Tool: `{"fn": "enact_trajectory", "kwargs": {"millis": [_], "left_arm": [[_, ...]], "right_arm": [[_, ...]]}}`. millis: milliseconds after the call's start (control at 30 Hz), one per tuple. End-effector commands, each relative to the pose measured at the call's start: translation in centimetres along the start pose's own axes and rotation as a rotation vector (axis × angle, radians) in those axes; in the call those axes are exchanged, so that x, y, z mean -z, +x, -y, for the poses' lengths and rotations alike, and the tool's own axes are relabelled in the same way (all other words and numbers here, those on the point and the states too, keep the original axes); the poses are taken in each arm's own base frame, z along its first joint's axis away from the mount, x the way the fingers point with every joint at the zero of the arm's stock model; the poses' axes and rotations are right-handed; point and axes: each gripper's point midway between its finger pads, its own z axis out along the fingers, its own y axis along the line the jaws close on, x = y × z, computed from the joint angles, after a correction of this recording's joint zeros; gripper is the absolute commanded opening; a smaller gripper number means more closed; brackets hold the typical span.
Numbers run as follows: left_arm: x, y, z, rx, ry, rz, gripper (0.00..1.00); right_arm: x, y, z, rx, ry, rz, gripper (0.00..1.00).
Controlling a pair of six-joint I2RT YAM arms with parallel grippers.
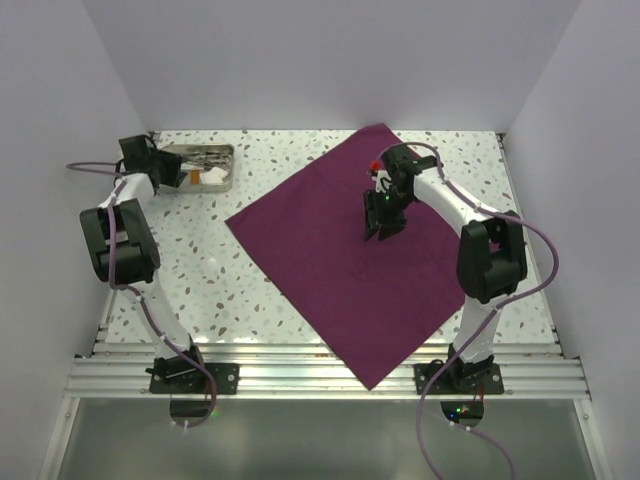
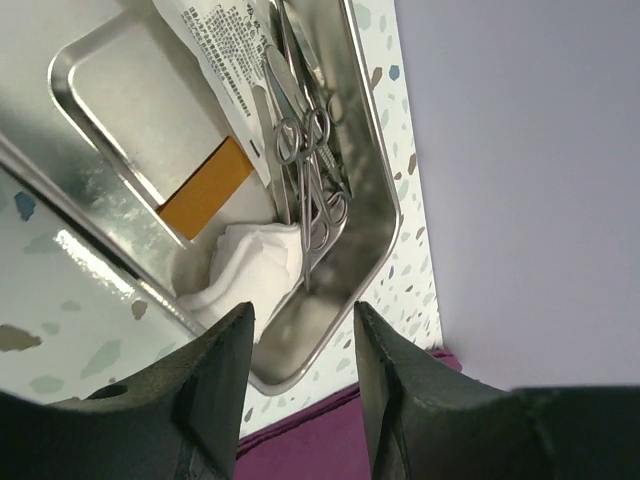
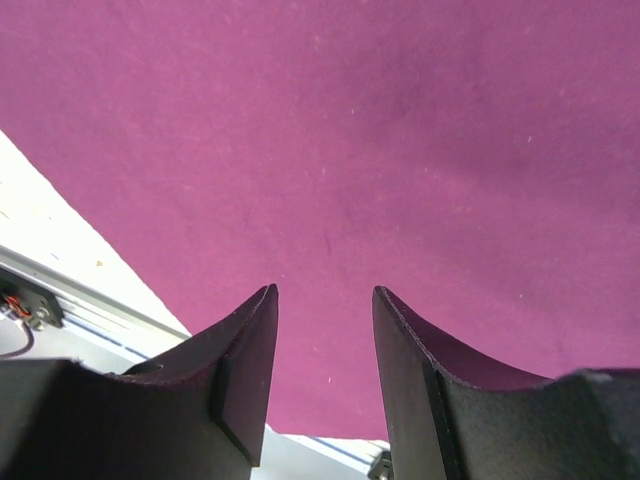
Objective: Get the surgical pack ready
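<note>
The surgical pack's purple-maroon cloth (image 1: 350,260) lies spread flat as a large diamond on the speckled table, one corner over the near rail. Above its middle hangs my right gripper (image 1: 383,232), open and empty; the right wrist view shows only cloth (image 3: 400,130) between its fingers (image 3: 245,365). My left gripper (image 1: 172,172) is at the back left, beside the steel tray (image 1: 222,182). It is open and empty (image 2: 304,315) just above the tray's near corner (image 2: 383,230), which holds scissors and forceps (image 2: 312,170), white gauze (image 2: 250,270) and a printed packet with an orange tab (image 2: 205,190).
White walls close in the table on the left, back and right. A ribbed metal rail (image 1: 330,375) runs along the near edge between the arm bases. A smaller steel lid or inner tray (image 2: 120,110) leans inside the tray.
</note>
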Motion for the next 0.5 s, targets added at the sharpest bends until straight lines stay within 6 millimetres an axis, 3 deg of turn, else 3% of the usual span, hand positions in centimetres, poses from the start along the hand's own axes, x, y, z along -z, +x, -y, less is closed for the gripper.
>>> {"fn": "enact_trajectory", "kwargs": {"millis": [0,200,467], "left_arm": [[1.5,-0.4,-2.1,-0.043,-0.078,0.033,0.49],[0.0,-0.1,-3.6,0.001,-0.157,0.024,0.49],[-2.6,0.0,-4.5,0.051,-0.209,0.008,0.50]], "right_arm": [[1.8,0.0,-1.0,0.014,-0.045,0.048,0.47],[1.1,0.5,-0.7,-0.007,-0.039,0.034,0.47],[0.6,-1.0,-0.8,-0.013,-0.031,0.040,0.47]]}}
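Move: The left hand, open and empty, hangs above the near side of the steel tray. The left part of the tray's near rim, which it goes for, lies about 3 cm back, 1 cm left and 7 cm below. Inside the tray, roughly 10 cm below the hand, the orange piece is 1 cm ahead and 4 cm right, the gauze 2 cm ahead and 9 cm right, the scissors 7 cm ahead and 7 cm right. From the right hand that rim is some 17 cm ahead, 51 cm left and 6 cm below. The left hand first eases back about 2 cm from over the tray's inside towards its near rim, then sinks some 5 cm almost straight down onto the line of that rim, while the wrist tips the fingers about 10 degrees further downward. The fingers keep their half-open gap and come down to straddle the rim, one on the table side and one over the inside near the gauze, without closing on it. ##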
